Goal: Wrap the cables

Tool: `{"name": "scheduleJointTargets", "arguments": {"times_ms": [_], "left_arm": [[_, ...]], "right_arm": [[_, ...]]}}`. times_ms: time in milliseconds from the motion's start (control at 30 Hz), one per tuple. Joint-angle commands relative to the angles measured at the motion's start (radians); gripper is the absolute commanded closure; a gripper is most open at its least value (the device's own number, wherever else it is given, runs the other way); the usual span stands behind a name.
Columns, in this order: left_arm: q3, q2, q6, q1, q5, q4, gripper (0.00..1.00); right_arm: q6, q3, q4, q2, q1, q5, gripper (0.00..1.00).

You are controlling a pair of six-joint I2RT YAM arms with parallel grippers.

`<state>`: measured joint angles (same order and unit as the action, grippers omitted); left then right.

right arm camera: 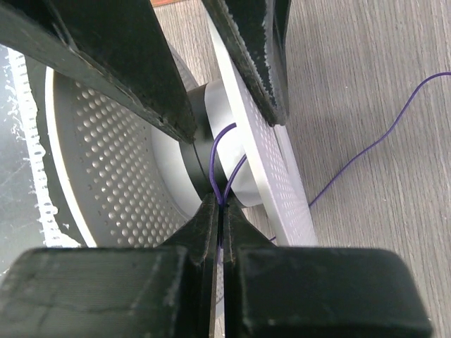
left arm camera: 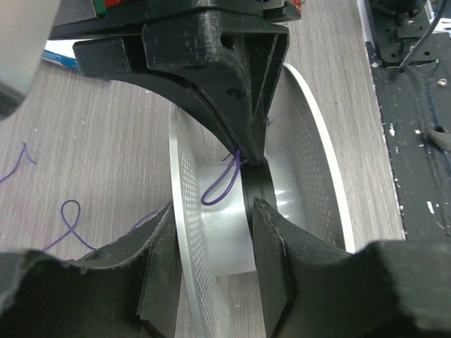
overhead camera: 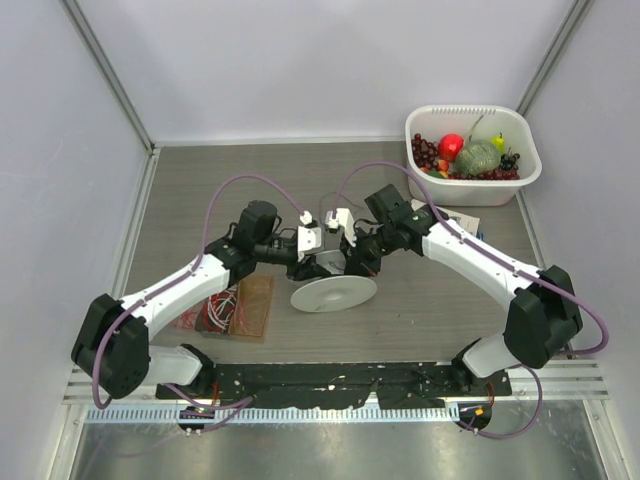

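Observation:
A round white perforated spool (overhead camera: 333, 292) stands on its rims on the table between my two grippers. It also shows in the left wrist view (left arm camera: 310, 162) and the right wrist view (right arm camera: 106, 141). The cable is a very thin purple wire (right arm camera: 394, 120) that trails off across the table. A small loop of it (left arm camera: 218, 186) lies at the hub beside a dark band. My right gripper (right arm camera: 220, 204) is shut on the wire right at the hub (overhead camera: 352, 262). My left gripper (left arm camera: 211, 211) is open, with one finger on each side of a flange (overhead camera: 318, 262).
A white tub (overhead camera: 520, 180) of toy fruit stands at the back right. A brown board with red wires (overhead camera: 245, 305) lies under my left arm. A white card (overhead camera: 455, 218) lies under my right arm. Loose wire loops (left arm camera: 70, 218) lie on the table.

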<state>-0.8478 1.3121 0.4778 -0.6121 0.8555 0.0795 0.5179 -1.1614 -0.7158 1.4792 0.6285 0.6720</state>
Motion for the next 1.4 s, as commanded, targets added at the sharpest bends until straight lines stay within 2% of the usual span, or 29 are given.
{"name": "scheduleJointTargets", "arguments": {"times_ms": [0, 233, 367, 467, 733, 833, 933, 1067, 1100, 1267, 1367], "left_arm": [[0.030, 0.001, -0.010, -0.031, -0.027, -0.116, 0.57], [0.069, 0.010, -0.048, -0.044, -0.053, -0.187, 0.71], [0.069, 0.021, -0.058, -0.044, -0.036, -0.192, 0.85], [0.067, 0.024, -0.042, -0.044, -0.036, -0.181, 1.00], [0.070, -0.005, -0.008, -0.043, -0.041, -0.147, 1.00], [0.078, -0.020, 0.005, -0.046, -0.050, -0.152, 1.00], [0.082, -0.031, 0.024, -0.044, -0.050, -0.141, 1.00], [0.082, -0.039, 0.045, -0.043, -0.044, -0.124, 1.00], [0.081, -0.040, 0.048, -0.044, -0.047, -0.121, 1.00], [0.075, -0.040, 0.064, -0.043, -0.038, -0.104, 1.00], [0.073, -0.040, 0.085, -0.044, -0.032, -0.093, 1.00]], "right_arm": [[-0.053, 0.023, 0.105, -0.036, 0.011, -0.031, 0.99], [-0.104, 0.038, 0.148, -0.042, 0.016, -0.045, 0.99], [-0.160, 0.066, 0.200, -0.060, 0.016, -0.055, 0.99], [-0.196, 0.080, 0.231, -0.069, 0.014, -0.081, 0.99], [-0.231, 0.081, 0.225, -0.114, 0.013, -0.152, 0.98], [-0.236, 0.088, 0.225, -0.140, 0.008, -0.175, 0.80], [-0.236, 0.097, 0.214, -0.163, -0.003, -0.181, 0.74], [-0.219, 0.106, 0.197, -0.184, -0.012, -0.196, 0.53], [-0.217, 0.109, 0.199, -0.188, -0.016, -0.198, 0.52], [-0.187, 0.120, 0.196, -0.221, -0.019, -0.215, 0.25], [-0.147, 0.120, 0.196, -0.244, -0.018, -0.219, 0.24]]}}
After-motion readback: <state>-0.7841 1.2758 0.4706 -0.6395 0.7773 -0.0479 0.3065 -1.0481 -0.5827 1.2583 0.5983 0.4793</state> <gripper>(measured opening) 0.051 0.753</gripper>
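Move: The purple cable's held end lies about 1 cm ahead and 2 cm right of the left gripper, 1 cm lower; its half-open fingers already straddle the spool's far flange. It sits at the right gripper's shut tips, about 1 cm to their left. The spool's middle is roughly 2 cm back, 2 cm right and 5 cm below the left hand; the cable tail on the table is some 12 cm ahead, 2 cm right and 13 cm below. Ease the left gripper about 1.5 cm forward and slightly right, and shut it on the far flange with the purple cable trapped against it beside the hub. Hold that pinch while the right gripper keeps the cable nearly in place; then open the right fingers wide and withdraw some 4 cm right and up, also forward, turning about 15 degrees clockwise overall. ##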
